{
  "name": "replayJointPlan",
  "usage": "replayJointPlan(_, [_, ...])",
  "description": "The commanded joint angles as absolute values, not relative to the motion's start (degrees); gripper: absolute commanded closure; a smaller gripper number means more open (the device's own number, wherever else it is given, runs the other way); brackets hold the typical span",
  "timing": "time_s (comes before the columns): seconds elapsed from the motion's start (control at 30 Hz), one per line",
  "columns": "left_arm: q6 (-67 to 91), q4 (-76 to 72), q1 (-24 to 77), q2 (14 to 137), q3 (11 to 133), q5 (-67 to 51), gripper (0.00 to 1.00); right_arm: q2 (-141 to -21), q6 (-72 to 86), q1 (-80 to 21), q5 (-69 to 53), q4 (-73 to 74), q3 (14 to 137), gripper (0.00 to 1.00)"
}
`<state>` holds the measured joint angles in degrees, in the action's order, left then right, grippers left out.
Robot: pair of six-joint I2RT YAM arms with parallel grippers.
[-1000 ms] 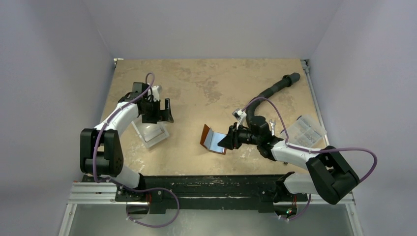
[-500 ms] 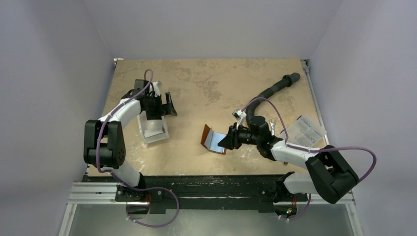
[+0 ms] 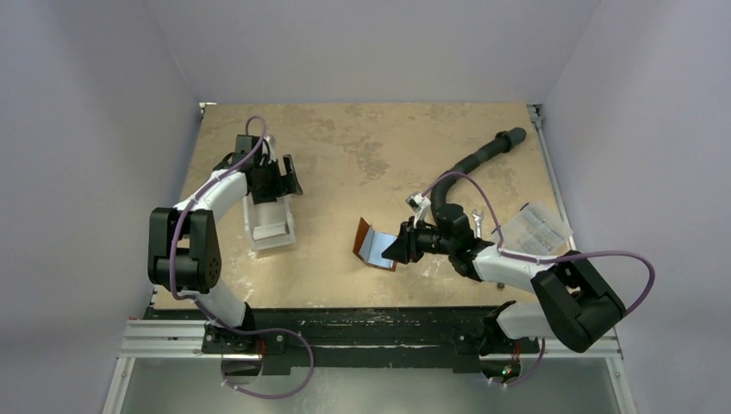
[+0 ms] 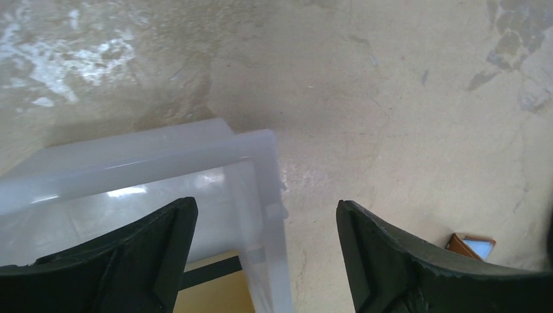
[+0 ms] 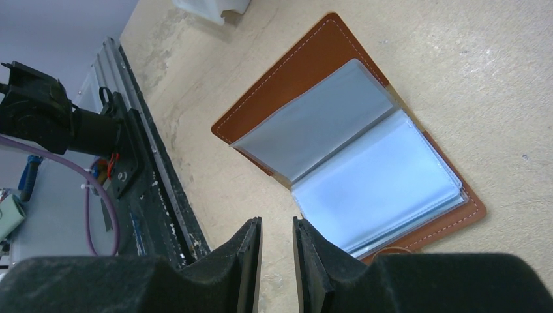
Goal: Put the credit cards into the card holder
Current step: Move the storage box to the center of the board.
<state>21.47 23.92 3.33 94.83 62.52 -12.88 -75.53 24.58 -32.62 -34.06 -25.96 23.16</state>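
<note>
The card holder (image 3: 375, 244) lies open on the table, brown leather with grey-blue pockets (image 5: 352, 163); it also shows small in the left wrist view (image 4: 474, 245). My right gripper (image 3: 399, 246) hovers at its near edge, its jaws (image 5: 277, 225) a narrow gap apart with only bare table between them. My left gripper (image 3: 278, 178) is open wide over the far end of a clear-and-white plastic box (image 3: 269, 222), its fingers straddling one box wall (image 4: 264, 195). Inside the box shows what looks like a card (image 4: 209, 290), yellow with a black stripe. No other credit cards are visible.
A clear printed packet (image 3: 536, 228) lies at the right edge of the table. A black hose (image 3: 483, 155) runs from the right arm toward the back. A metal rail (image 3: 362, 323) borders the near edge, seen also beside the right gripper (image 5: 150, 195).
My left gripper has moved away from me to the box's far end and its jaws have narrowed a little. The box has turned slightly. The right arm and the card holder are unmoved.
</note>
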Motion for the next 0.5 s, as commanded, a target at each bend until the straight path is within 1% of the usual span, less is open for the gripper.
replayJointPlan(0.0, [22.1, 24.7, 2.8, 91.6, 64.5, -4.8, 0.18, -76.1, 24.2, -32.7, -34.6, -28.4, 23.8, 0.69])
replayJointPlan(0.07, [23.5, 24.6, 2.7, 91.9, 64.5, -2.3, 0.24, -76.2, 24.2, -32.8, -34.7, -28.5, 23.8, 0.69])
replayJointPlan(0.2, [26.1, 25.9, 2.7, 93.6, 65.7, -0.2, 0.43, -76.1, 24.2, -32.8, -34.6, -28.4, 23.7, 0.69])
replayJointPlan(0.47, [30.8, 26.3, 2.5, 92.9, 65.3, 5.0, 0.64, -76.0, 24.2, -32.7, -34.4, -28.2, 23.8, 0.69])
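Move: The storage box lies just back from the left hand, its middle about 9 cm back, 2 cm to the left and 4 cm below; its right-hand wall runs back between the open fingers. A small flat pack inside the box is roughly 11 cm back, 2 cm to the left and 6 cm below. The open card holder lies some 15 cm back and 23 cm to the right of the left hand, about 6 cm below. From the right hand, the box's middle is some 28 cm to the left and 7 cm ahead, about 5 cm below. The left hand sweeps about 4 cm to the left at an almost steady height, with one finger over the inside of the storage box and the other outside its right-hand wall, pushing the far end of that wall to the left with the outer finger. As it goes, the wrist turns some 10 to 15 degrees counter-clockwise with a slight roll that lifts its left side, and the fingers close from nearly wide open to under half, narrowing around the wall but not yet shut. ##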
